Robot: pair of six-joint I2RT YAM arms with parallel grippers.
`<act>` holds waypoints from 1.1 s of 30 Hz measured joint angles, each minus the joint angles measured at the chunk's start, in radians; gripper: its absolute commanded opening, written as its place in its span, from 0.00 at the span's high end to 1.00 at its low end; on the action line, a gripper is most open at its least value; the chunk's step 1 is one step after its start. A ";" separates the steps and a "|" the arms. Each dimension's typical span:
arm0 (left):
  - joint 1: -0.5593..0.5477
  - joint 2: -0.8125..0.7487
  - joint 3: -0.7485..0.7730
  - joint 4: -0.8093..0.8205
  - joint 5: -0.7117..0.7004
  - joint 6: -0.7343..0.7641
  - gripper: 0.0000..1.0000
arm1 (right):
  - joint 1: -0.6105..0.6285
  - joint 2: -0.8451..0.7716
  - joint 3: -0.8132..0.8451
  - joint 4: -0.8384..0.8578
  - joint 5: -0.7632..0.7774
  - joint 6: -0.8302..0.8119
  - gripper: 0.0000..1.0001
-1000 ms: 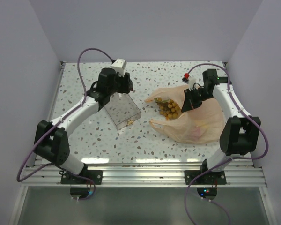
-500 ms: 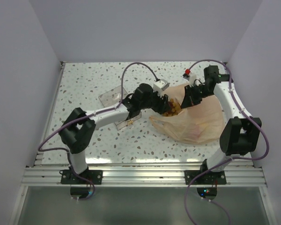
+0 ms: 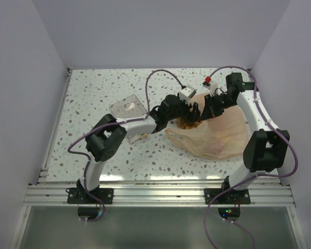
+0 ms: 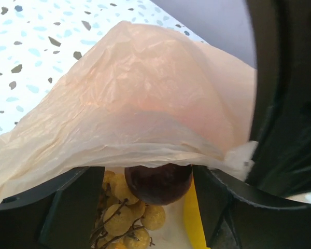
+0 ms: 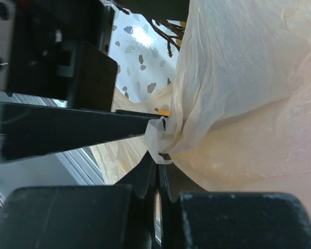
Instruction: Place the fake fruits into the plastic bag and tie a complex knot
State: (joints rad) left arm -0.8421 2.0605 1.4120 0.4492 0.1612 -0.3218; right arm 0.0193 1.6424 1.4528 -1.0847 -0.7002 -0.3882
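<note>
The peach-orange plastic bag [image 3: 223, 136] lies at the right with its mouth facing left. My right gripper [image 3: 211, 106] is shut on the bag's upper rim [image 5: 160, 136] and holds the mouth up. My left gripper [image 3: 191, 111] reaches into that mouth. In the left wrist view a dark red apple [image 4: 158, 182] sits between its fingers [image 4: 75, 205] under the bag [image 4: 140, 104] rim. There is a gap on the apple's left side, so the jaws are open. The tan grape cluster [image 4: 122, 215] and the yellow banana [image 4: 193, 220] lie below inside the bag.
A clear rigid tray [image 3: 125, 106] stands left of the bag, partly under my left arm, with a small tan bit [image 3: 141, 137] at its near end. The speckled table [image 3: 93, 93] is walled in on three sides. A red cable plug sits on the right arm.
My left arm swung from above the tray to the bag mouth, carrying the apple, and its jaws have widened. My right gripper raised the bag rim slightly and stays shut on it.
</note>
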 measured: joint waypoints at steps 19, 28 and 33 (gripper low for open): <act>0.168 -0.544 -0.249 -0.325 0.120 0.369 0.04 | -0.001 0.000 -0.005 0.002 0.002 -0.006 1.00; 0.216 -0.388 -0.153 -0.744 0.162 0.816 0.04 | -0.001 0.000 -0.005 0.006 0.003 -0.006 1.00; 0.213 -0.256 -0.121 -0.798 0.151 0.903 0.05 | -0.001 0.000 -0.011 0.011 0.018 -0.006 1.00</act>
State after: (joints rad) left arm -0.6292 1.8042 1.2911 -0.3492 0.3119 0.5808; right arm 0.0181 1.6428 1.4414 -1.0733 -0.6827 -0.3939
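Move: Just inside the raised bag mouth, the left hand has the dark plum between its already part-open fingers, with grapes about 4 cm left and 11 below. The bag's loose near corner lies about 13 cm left, 8 back and 14 below; its far corner 14 left and 5 ahead; the clear box 30 left, level. From the right hand, the near corner is some 16 cm left and 4 back. Opening its fingers fully around the plum, the left hand dips slightly, then backs out of the bag mouth, swinging about 18 cm left and rising some 9 cm. Once past the bag's loose corners it sinks about 16 cm towards the clear box's right corner, rolling some 45 degrees so the spread fingers tip down. The right hand stays put, still pinching the bag's edge. ##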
